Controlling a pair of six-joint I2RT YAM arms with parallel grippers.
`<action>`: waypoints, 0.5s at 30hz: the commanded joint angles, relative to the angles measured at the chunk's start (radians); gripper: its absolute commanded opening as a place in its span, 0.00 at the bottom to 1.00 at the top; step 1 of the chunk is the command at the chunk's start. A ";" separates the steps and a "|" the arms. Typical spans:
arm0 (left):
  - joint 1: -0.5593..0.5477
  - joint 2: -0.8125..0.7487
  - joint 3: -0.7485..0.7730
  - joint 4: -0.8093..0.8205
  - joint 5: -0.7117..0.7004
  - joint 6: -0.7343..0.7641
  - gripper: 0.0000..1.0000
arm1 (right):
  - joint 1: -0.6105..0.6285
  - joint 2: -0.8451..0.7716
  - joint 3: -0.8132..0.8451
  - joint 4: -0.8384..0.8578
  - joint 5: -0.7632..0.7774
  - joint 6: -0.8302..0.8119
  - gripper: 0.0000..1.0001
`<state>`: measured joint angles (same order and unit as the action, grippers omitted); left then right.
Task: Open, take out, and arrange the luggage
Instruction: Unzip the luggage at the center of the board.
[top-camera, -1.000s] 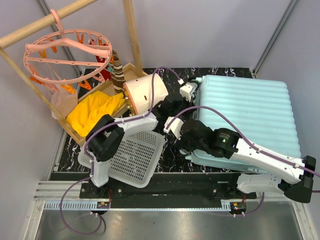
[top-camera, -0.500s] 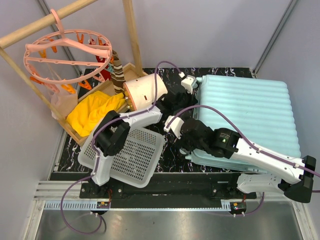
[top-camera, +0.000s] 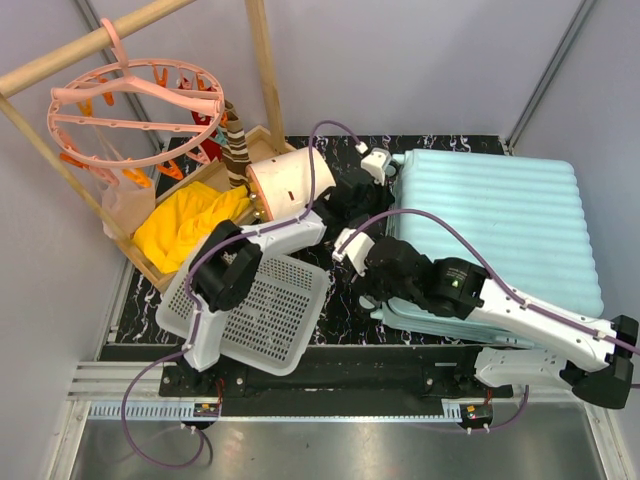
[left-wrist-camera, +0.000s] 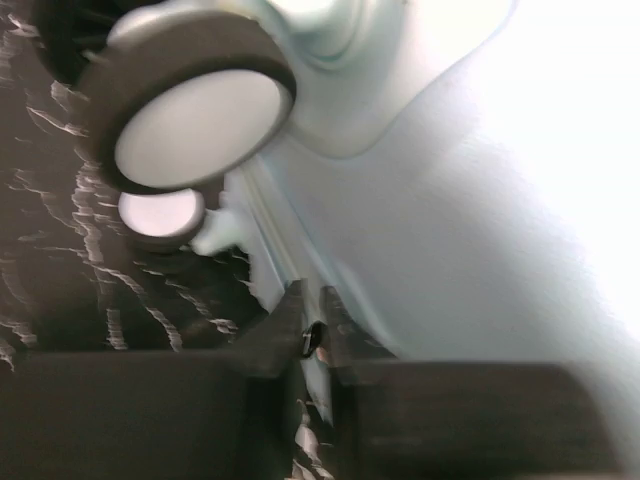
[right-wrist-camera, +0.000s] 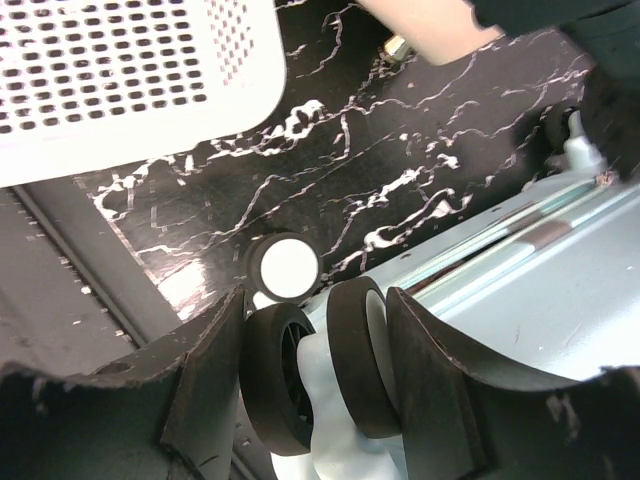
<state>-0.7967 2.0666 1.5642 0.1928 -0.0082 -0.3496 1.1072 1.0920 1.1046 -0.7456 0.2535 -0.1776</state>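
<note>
The pale mint-blue luggage lies flat and closed on the right of the black marbled mat. My left gripper is at its back-left edge. In the left wrist view, the left gripper is nearly shut on a small black zipper pull at the seam of the shell, below a black-and-white wheel. My right gripper is at the front-left corner. There the right gripper is half open around the double wheel, one finger against each outer face.
A white perforated basket lies tilted left of the luggage, close to the left arm. Behind it are the cream-and-orange drawer box, a yellow cloth in a wooden tray, and a pink clip hanger on a wooden rack.
The left gripper has slid a little farther back along the luggage's left edge, and its elbow swung right. The right arm holds its place on the wheel.
</note>
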 joint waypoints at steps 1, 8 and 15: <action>0.120 -0.017 0.013 0.241 -0.308 0.119 0.31 | 0.049 -0.109 0.031 0.041 -0.060 0.210 0.00; 0.102 -0.264 -0.276 0.413 -0.230 0.070 0.73 | 0.049 -0.170 0.040 0.035 0.072 0.217 0.02; 0.094 -0.303 -0.271 0.387 -0.092 0.116 0.76 | 0.049 -0.195 0.047 0.035 0.116 0.191 0.02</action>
<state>-0.7136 1.8008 1.2770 0.5381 -0.1413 -0.2836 1.1595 0.9531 1.1023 -0.8158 0.2470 -0.0845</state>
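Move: My left fingertips are still shut on the zipper pull, on the luggage's left side seam. The far upper wheels sit about 7 cm ahead of them and 5 cm higher. The cream drum is about 21 cm to their left and 3 cm farther out. My right hand still grips the near upper wheels between its fingers; from it the zipper pull lies some 24 cm ahead, 4 cm to the right and a little lower. I open my left fingers wide to let go of the zipper pull and swing that hand out past the far wheels, first about 5 cm forward and left, then partly back while it climbs, ending roughly 8 cm left and 10 cm up, with its fingers tipping up. Meanwhile my right hand keeps its grip on the near wheels and draws them back and up about 3 cm, drifting right. ##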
